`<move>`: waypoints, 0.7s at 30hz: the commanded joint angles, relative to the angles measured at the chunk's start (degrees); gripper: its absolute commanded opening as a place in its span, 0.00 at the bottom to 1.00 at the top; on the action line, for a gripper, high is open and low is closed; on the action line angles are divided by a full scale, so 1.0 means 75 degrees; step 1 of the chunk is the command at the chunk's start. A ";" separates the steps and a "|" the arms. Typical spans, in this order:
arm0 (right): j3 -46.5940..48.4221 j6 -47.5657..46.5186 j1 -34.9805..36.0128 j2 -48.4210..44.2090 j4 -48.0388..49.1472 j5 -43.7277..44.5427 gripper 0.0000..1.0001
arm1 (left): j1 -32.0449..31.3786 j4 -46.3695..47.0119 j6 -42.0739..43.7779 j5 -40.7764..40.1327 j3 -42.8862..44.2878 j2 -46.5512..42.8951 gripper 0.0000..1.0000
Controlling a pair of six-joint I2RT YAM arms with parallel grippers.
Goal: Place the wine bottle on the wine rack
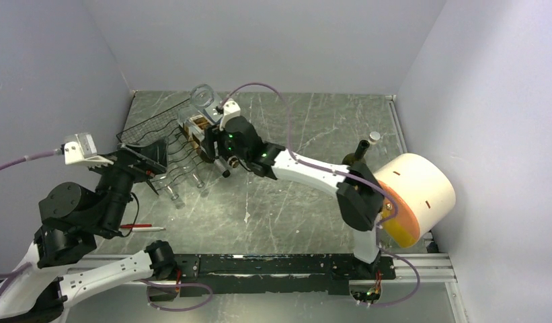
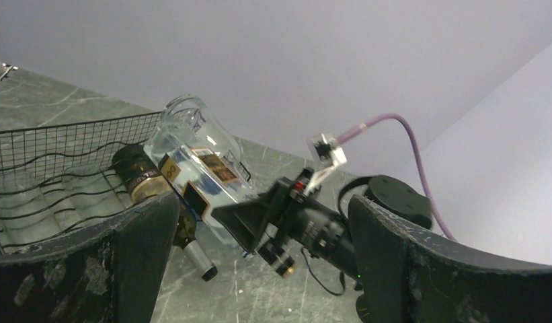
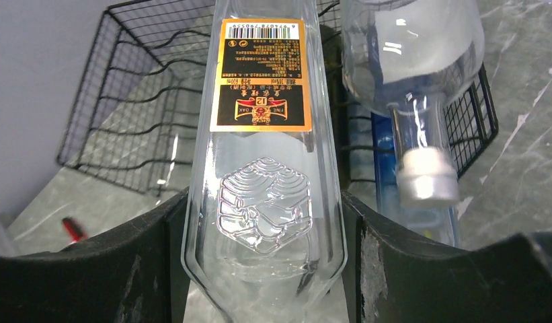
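The wine bottle (image 3: 263,202) is clear flat glass with a gold and black label. My right gripper (image 3: 265,225) is shut on its upper body, one finger on each side. It shows in the top view as well, where the wine bottle (image 1: 195,126) is held tilted by the right gripper (image 1: 210,139) over the right part of the black wire wine rack (image 1: 152,128). The wine rack (image 3: 132,101) lies right behind the bottle. My left gripper (image 1: 146,169) stands open at the rack's near left side. In its own view the left gripper (image 2: 263,215) holds nothing and faces the wine bottle (image 2: 216,168).
A clear bottle with a silver cap (image 3: 421,60) lies in the rack to the right of the held one. A dark bottle with a gold band (image 2: 142,178) lies there too. A dark upright bottle (image 1: 357,155), a big cream roll (image 1: 421,192) and a red pen (image 1: 142,227) are on the table.
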 commanded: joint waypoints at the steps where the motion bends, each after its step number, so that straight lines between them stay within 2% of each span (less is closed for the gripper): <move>1: 0.1434 -0.0379 0.0136 0.0728 0.1377 0.0892 0.00 | -0.0001 -0.0469 -0.0140 -0.0219 -0.0097 -0.0169 1.00; 3: 0.2270 -0.0607 0.0192 0.1273 0.1076 0.1161 0.00 | -0.0007 -0.0425 -0.0054 -0.0160 -0.0161 -0.0229 1.00; 6: 0.2850 -0.0867 0.0223 0.1880 0.0981 0.1409 0.00 | -0.0001 -0.0381 0.0131 0.0050 -0.0204 -0.0243 1.00; 9: 0.3157 -0.0947 0.0226 0.2245 0.1009 0.1533 0.00 | -0.0001 -0.0351 0.0383 0.0060 -0.0173 -0.0212 1.00; 20: 0.3831 -0.1216 0.0220 0.2992 0.0784 0.1695 0.00 | -0.0001 -0.0654 -0.0126 -0.0510 -0.0149 0.0063 1.00; 21: 0.3876 -0.1215 0.0222 0.3043 0.0732 0.1685 0.06 | -0.0001 -0.0655 -0.0101 -0.0496 -0.0136 0.0092 0.99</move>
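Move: The right hand already holds the square wine bottle with the gold label; its place is on top of the dark bottle in the rack, about 8 cm ahead, 8 cm left and 12 cm below this hand. The big clear bottle lies some 16 cm ahead, 2 cm left and 6 cm down, with the blue bottle 15 cm straight ahead and 13 cm down. A clear bottle lies 3 cm ahead, 12 cm left, equally low. From the left hand, the dark bottle is about 27 cm ahead, 3 cm left and 33 cm below. Forward and to the left, about 6 cm each way, and down some 5 cm, the right hand carries the square bottle base-first over the rack, into the space above the dark bottle and beside the big clear one. It starts quickly and eases off, turning some 10 degrees, part clockwise swing and part roll, while the fingers keep their grip. ##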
